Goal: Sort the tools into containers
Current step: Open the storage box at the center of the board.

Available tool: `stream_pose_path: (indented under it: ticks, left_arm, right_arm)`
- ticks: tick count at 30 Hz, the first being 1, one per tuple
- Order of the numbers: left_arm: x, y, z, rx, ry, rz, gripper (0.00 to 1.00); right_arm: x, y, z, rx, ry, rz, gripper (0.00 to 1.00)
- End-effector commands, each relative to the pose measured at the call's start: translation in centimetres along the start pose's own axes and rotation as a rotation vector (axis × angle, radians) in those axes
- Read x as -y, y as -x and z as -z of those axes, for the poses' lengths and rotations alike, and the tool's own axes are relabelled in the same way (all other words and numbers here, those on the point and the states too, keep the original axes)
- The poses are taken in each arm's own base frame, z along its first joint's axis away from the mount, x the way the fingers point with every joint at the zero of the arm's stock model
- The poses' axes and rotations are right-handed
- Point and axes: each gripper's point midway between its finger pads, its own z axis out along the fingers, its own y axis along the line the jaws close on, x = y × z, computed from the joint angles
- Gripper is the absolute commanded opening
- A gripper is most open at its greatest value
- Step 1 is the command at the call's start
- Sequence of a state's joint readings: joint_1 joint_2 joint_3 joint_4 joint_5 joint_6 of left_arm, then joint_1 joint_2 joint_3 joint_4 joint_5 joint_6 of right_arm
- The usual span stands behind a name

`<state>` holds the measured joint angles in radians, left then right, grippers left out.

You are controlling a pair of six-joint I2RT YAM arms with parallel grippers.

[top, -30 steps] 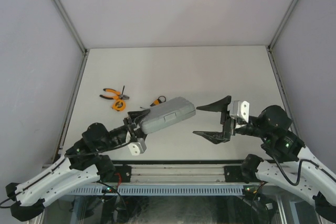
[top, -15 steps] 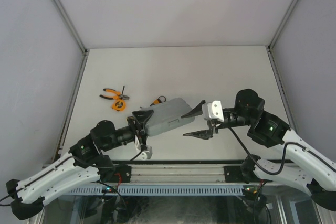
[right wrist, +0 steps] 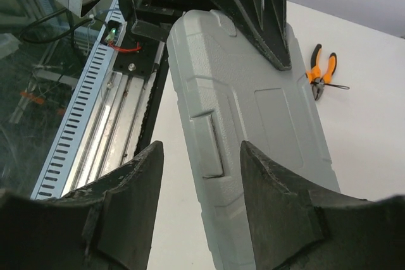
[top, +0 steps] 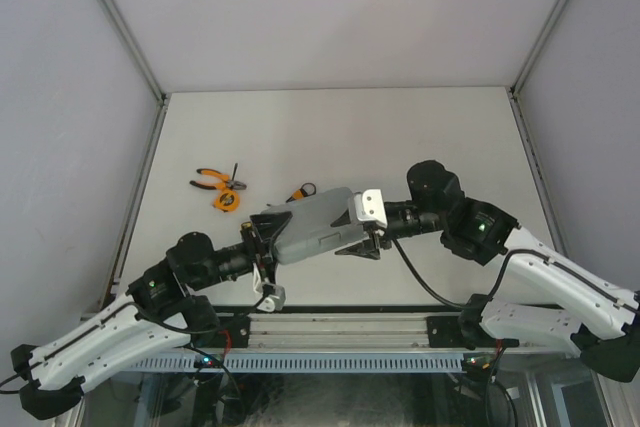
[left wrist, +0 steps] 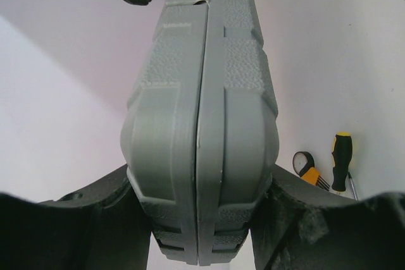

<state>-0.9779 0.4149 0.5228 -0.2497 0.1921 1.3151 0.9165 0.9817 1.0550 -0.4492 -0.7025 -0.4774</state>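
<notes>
The closed grey case (top: 312,222) is held off the table, with my left gripper (top: 267,233) shut on its left end. In the left wrist view the case (left wrist: 202,112) stands on edge between both black fingers (left wrist: 88,219). My right gripper (top: 356,236) is open at the case's right end. In its own view the right gripper (right wrist: 201,150) has its jaws on either side of the latch (right wrist: 212,144) edge of the case (right wrist: 253,105), with a gap on the left. Orange pliers (top: 209,180), a tape measure (top: 227,200) and a hex-key set (top: 300,190) lie on the table.
A yellow-and-black screwdriver (left wrist: 342,156) lies beside the hex-key set (left wrist: 308,170). The pliers (right wrist: 322,73) lie beyond the case. The slotted rail (top: 330,359) and arm bases run along the near edge. Grey walls enclose the table (top: 430,137) at the left, right and back.
My right arm has swung left to the case and its jaws have narrowed around the case's right end. The left arm has shifted slightly, still holding the case.
</notes>
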Motion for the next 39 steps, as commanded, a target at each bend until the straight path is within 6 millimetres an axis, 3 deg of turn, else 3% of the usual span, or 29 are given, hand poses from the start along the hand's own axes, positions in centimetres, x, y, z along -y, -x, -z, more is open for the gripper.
stream_pose_path:
  ticks: [1, 7, 18, 24, 28, 39]
  left_arm:
    - [-5.1, 2.0, 1.1, 0.062, 0.151, -0.060, 0.00]
    - [-5.0, 2.0, 1.2, 0.059, 0.152, -0.059, 0.00]
    - [-5.1, 2.1, 1.1, 0.063, 0.151, -0.053, 0.00]
    - [-5.9, 1.8, 1.4, 0.049, 0.199, -0.023, 0.00]
    - [-6.5, 1.5, 1.6, 0.031, 0.227, -0.003, 0.00]
    - [-7.8, 0.4, 2.2, -0.037, 0.290, 0.025, 0.00]
  right_arm:
    - [0.1, 1.6, 0.0, 0.021, 0.005, 0.048, 0.50]
    - [-0.8, 1.8, -0.4, 0.030, 0.045, 0.040, 0.47]
    - [-1.1, 0.2, -1.0, -0.026, 0.059, 0.005, 0.40]
    - [-1.8, -0.9, -1.3, -0.062, 0.089, -0.053, 0.30]
    - [-2.9, -1.3, -1.6, -0.070, 0.140, -0.121, 0.23]
    - [-7.7, -4.2, -2.8, -0.102, 0.210, -0.213, 0.21]
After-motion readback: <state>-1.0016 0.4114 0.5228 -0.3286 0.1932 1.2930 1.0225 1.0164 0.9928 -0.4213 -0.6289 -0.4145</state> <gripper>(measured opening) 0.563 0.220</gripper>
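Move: The storage box's clasp is just beyond the right fingertips, about 3 cm to that hand's left, 1 cm back and 2 cm lower; the box's middle is some 7 cm left, 2 cm ahead and 3 cm below. On the table, the orange ring tool is about 12 cm left, 9 cm ahead and 28 cm down. From the left hand, which grips the box's left end, the clasp is roughly 14 cm right, 1 cm ahead and about level. The right hand, its half-open fingers astride the front edge of the storage box, eases down about 2 cm and slightly left and back onto the clasp while the fingers close by more than half and pinch it, one finger on either side. Keeping that pinch, it then draws down and back, ending about 3.5 cm lower and 2 cm back, while the left hand keeps its grip on the box's left end, stays nearly still at first and then sinks about 2 cm with it. ##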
